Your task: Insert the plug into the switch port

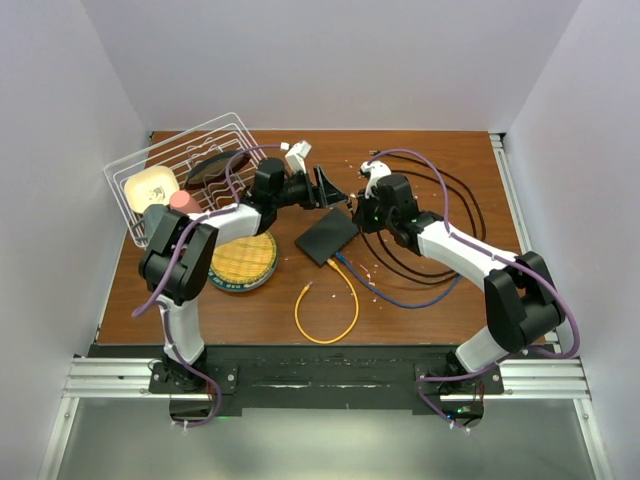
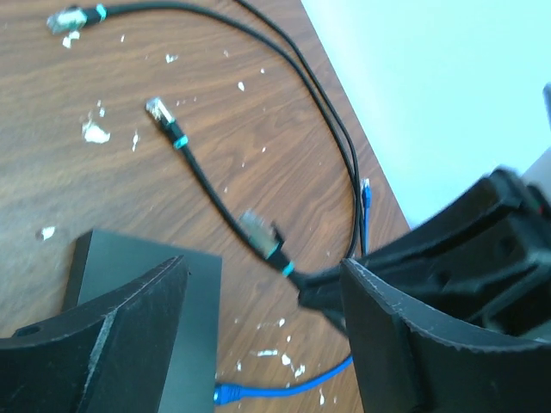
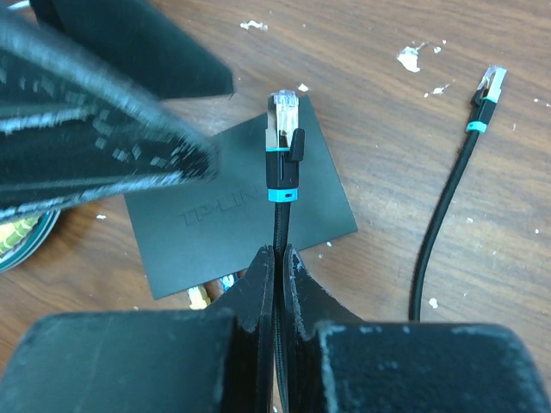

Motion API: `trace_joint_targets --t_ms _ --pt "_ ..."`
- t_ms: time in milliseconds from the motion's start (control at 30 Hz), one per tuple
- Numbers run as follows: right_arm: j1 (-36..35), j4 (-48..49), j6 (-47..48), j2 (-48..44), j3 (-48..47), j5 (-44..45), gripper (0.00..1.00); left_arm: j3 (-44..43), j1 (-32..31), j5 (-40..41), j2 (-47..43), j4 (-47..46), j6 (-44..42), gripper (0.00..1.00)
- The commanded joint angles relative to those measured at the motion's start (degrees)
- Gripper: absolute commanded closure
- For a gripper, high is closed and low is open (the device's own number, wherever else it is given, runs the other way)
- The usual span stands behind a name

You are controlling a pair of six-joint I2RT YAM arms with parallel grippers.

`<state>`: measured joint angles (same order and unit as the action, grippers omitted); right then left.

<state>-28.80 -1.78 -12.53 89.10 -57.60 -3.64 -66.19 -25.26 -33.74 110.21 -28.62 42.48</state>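
My right gripper point(image 3: 277, 249) is shut on a black cable just behind its plug point(image 3: 283, 116). The clear-tipped plug with a teal band sticks out over the flat black switch box point(image 3: 207, 224). Seen from above, the switch box point(image 1: 327, 236) lies mid-table with both grippers over its far corner. My left gripper point(image 2: 263, 335) is open, and its fingers point(image 2: 103, 344) straddle the view of the held plug point(image 2: 258, 232) without touching it. The switch port itself does not show. Blue and yellow plugs point(image 3: 211, 291) sit in the box's near edge.
A white wire rack point(image 1: 185, 170) with dishes stands at the back left, and a round yellow plate point(image 1: 243, 260) lies beside the left arm. A yellow cable point(image 1: 325, 310), a blue cable point(image 1: 410, 298) and black cable loops point(image 1: 450, 215) lie near the box. A loose black plug point(image 2: 159, 110) rests on the wood.
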Motion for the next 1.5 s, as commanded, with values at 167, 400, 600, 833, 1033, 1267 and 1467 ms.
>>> trace_joint_targets --t_ms 167,400,600,833,1033,1267,1467 --pt "-1.44 -1.12 1.20 -3.40 0.65 3.37 1.00 -9.38 -2.52 5.87 2.72 10.67 -3.01 0.32" --pt "-1.88 -1.47 1.37 -4.11 0.83 3.55 1.00 -12.12 -3.66 5.97 5.71 12.19 -2.58 0.52" --pt "-2.67 -1.38 2.16 -4.37 1.53 4.87 1.00 -11.24 -3.92 5.61 6.07 9.11 -1.52 0.83" --pt "-2.76 -1.29 2.17 -4.28 1.88 5.57 1.00 -6.33 -3.92 3.42 5.01 2.88 1.20 1.00" --pt "-2.84 -1.03 0.76 -6.39 1.88 6.45 0.72 1.39 -3.84 4.81 1.15 -5.12 4.01 1.00" --pt "-2.76 0.46 -2.49 -9.65 2.32 6.72 0.26 10.55 -3.05 9.82 -6.22 -14.07 7.26 1.00" --pt "-2.67 4.30 -3.81 -9.30 3.11 1.02 0.26 17.14 -2.87 15.01 -11.68 -19.44 10.34 1.00"
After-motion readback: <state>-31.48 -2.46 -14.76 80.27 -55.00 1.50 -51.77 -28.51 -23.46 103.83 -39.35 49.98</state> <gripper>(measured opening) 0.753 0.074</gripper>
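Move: The black plug, held out by the right fingers on its cable, lies about 4 cm right of the left hand, 1 cm ahead and 2 cm below; from the right hand it is some 4 cm ahead and 2 cm left, 1 cm higher. Below the left hand by roughly 10 cm, the switch lies 6 cm back and 2 cm left, and a spare black plug 8 cm ahead and 6 cm right. Left reaches about 4 cm right, pinches the black plug, then draws back-left as the right opens and rises. ##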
